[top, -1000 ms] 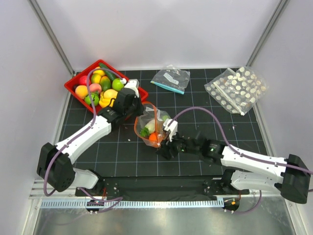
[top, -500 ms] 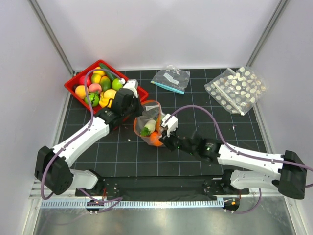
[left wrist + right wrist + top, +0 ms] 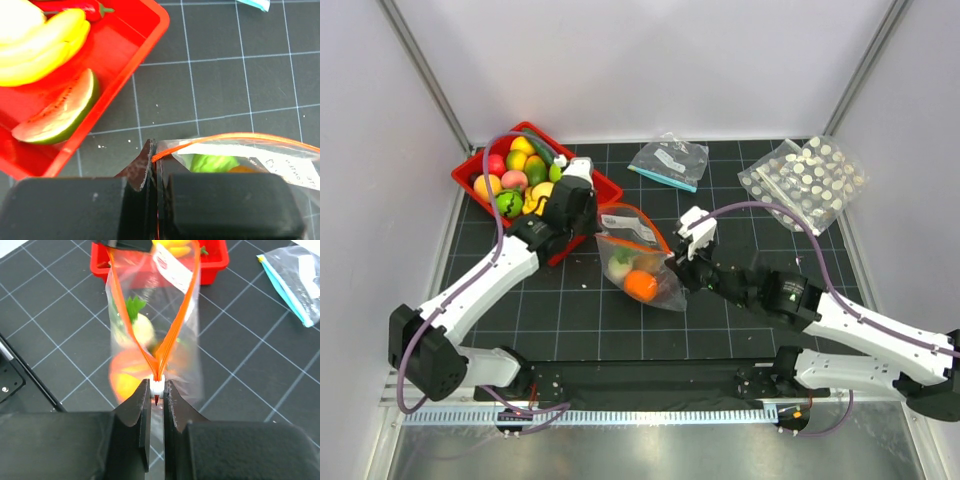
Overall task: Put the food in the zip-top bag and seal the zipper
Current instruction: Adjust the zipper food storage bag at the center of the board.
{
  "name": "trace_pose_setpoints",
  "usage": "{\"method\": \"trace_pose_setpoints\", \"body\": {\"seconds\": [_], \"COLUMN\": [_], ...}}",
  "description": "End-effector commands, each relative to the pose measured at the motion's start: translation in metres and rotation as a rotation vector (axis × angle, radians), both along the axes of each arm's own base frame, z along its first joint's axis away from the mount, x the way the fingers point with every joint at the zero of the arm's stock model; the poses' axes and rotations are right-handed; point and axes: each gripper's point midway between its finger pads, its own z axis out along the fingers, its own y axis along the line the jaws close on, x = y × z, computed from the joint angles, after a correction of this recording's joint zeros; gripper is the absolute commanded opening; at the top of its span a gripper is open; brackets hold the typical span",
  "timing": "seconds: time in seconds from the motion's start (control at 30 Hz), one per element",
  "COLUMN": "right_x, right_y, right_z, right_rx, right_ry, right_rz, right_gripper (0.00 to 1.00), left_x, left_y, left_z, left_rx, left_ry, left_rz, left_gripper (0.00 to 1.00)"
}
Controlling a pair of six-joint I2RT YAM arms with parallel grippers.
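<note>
The zip-top bag [image 3: 642, 268] lies mid-table, stretched between both grippers, with its orange-red zipper [image 3: 638, 228] parted in a narrow V. Inside it are food pieces: an orange [image 3: 641, 285], a white radish-like piece [image 3: 141, 328] and a green piece [image 3: 207, 162]. My left gripper [image 3: 593, 219] is shut on the bag's left corner [image 3: 154, 156]. My right gripper [image 3: 157, 390] is shut on the small white slider [image 3: 157, 385] at the zipper's other end. More food [image 3: 520, 178] fills the red tray [image 3: 605, 187].
A clear bag with a teal strip [image 3: 669, 161] lies behind, and a white-dotted bag [image 3: 803, 182] sits at the back right. In the left wrist view the red tray [image 3: 125, 55] holds bananas [image 3: 45, 42] and a watermelon slice [image 3: 60, 116].
My right gripper has shut on the slider and moved right and back, pulling the bag's mouth out flat. My left gripper, still holding its corner, has shifted slightly left.
</note>
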Motion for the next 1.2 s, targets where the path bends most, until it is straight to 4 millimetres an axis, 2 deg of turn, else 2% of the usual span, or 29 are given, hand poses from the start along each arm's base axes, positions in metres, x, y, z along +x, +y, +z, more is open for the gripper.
{"method": "trace_pose_setpoints", "body": {"seconds": [0.0,0.17,0.3,0.47,0.53,0.57,0.6,0.7,0.77,0.9,1.03,1.17], "right_x": [0.002,-0.004,-0.020,-0.030,-0.029,-0.029,-0.029,-0.024,-0.021,-0.022,-0.028,-0.033], "right_y": [-0.013,-0.011,-0.009,-0.012,-0.013,-0.013,-0.014,-0.013,-0.013,-0.010,-0.005,-0.008], "right_z": [0.011,-0.010,-0.025,-0.042,-0.042,-0.041,-0.039,-0.034,-0.032,-0.030,-0.019,-0.004], "right_rx": [-0.057,-0.138,-0.161,-0.215,-0.216,-0.212,-0.207,-0.202,-0.214,-0.219,-0.152,-0.103], "right_ry": [-0.001,0.091,0.177,0.242,0.237,0.234,0.229,0.199,0.172,0.155,0.135,0.105], "right_rz": [-0.044,-0.028,0.027,0.047,0.040,0.039,0.039,0.038,0.044,0.076,0.123,0.144], "right_gripper": [0.01,0.01,0.01,0.01,0.01,0.01,0.01,0.01,0.01,0.01,0.01,0.01], "left_x": [0.000,-0.005,-0.011,-0.014,-0.014,-0.016,-0.017,-0.023,-0.029,-0.041,-0.040,-0.053], "left_y": [0.024,0.046,0.058,0.051,0.047,0.047,0.045,0.042,0.034,0.008,-0.002,-0.030], "left_z": [0.038,0.056,0.062,0.055,0.051,0.050,0.050,0.056,0.068,0.086,0.109,0.130], "left_rx": [0.048,0.108,0.139,0.115,0.105,0.106,0.099,0.082,0.038,-0.030,-0.021,-0.054], "left_ry": [-0.086,-0.119,-0.129,-0.107,-0.094,-0.091,-0.088,-0.106,-0.134,-0.183,-0.253,-0.344], "left_rz": [0.063,0.125,0.150,0.118,0.103,0.096,0.083,0.042,-0.022,-0.199,-0.299,-0.510], "left_gripper": [0.00,0.02,0.03,0.04,0.18,0.40,0.51,0.71,0.77,0.97,0.99,0.99]}}
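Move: Both hands already hold the open zipper bag by its orange rim. Its middle is about 9 cm to the right of the left hand, 5 cm back and 8 cm lower; from the right hand it is some 6 cm left, 1 cm back and 9 cm down. The orange inside lies roughly 9 cm right, 10 cm back and 12 cm below the left hand. The red tray's middle is about 16 cm left, 12 cm ahead and 16 cm below that hand. Up about 4 cm and leftward goes the left hand with its fingers still shut; then they open wide, let go of the bag's left corner, and the hand lifts clear to some 9 cm up, drawing back and turning clockwise. The right keeps its pinch on the zipper's white end, sinking nearly 5 cm before rising slightly, easing back and tipping downward. ##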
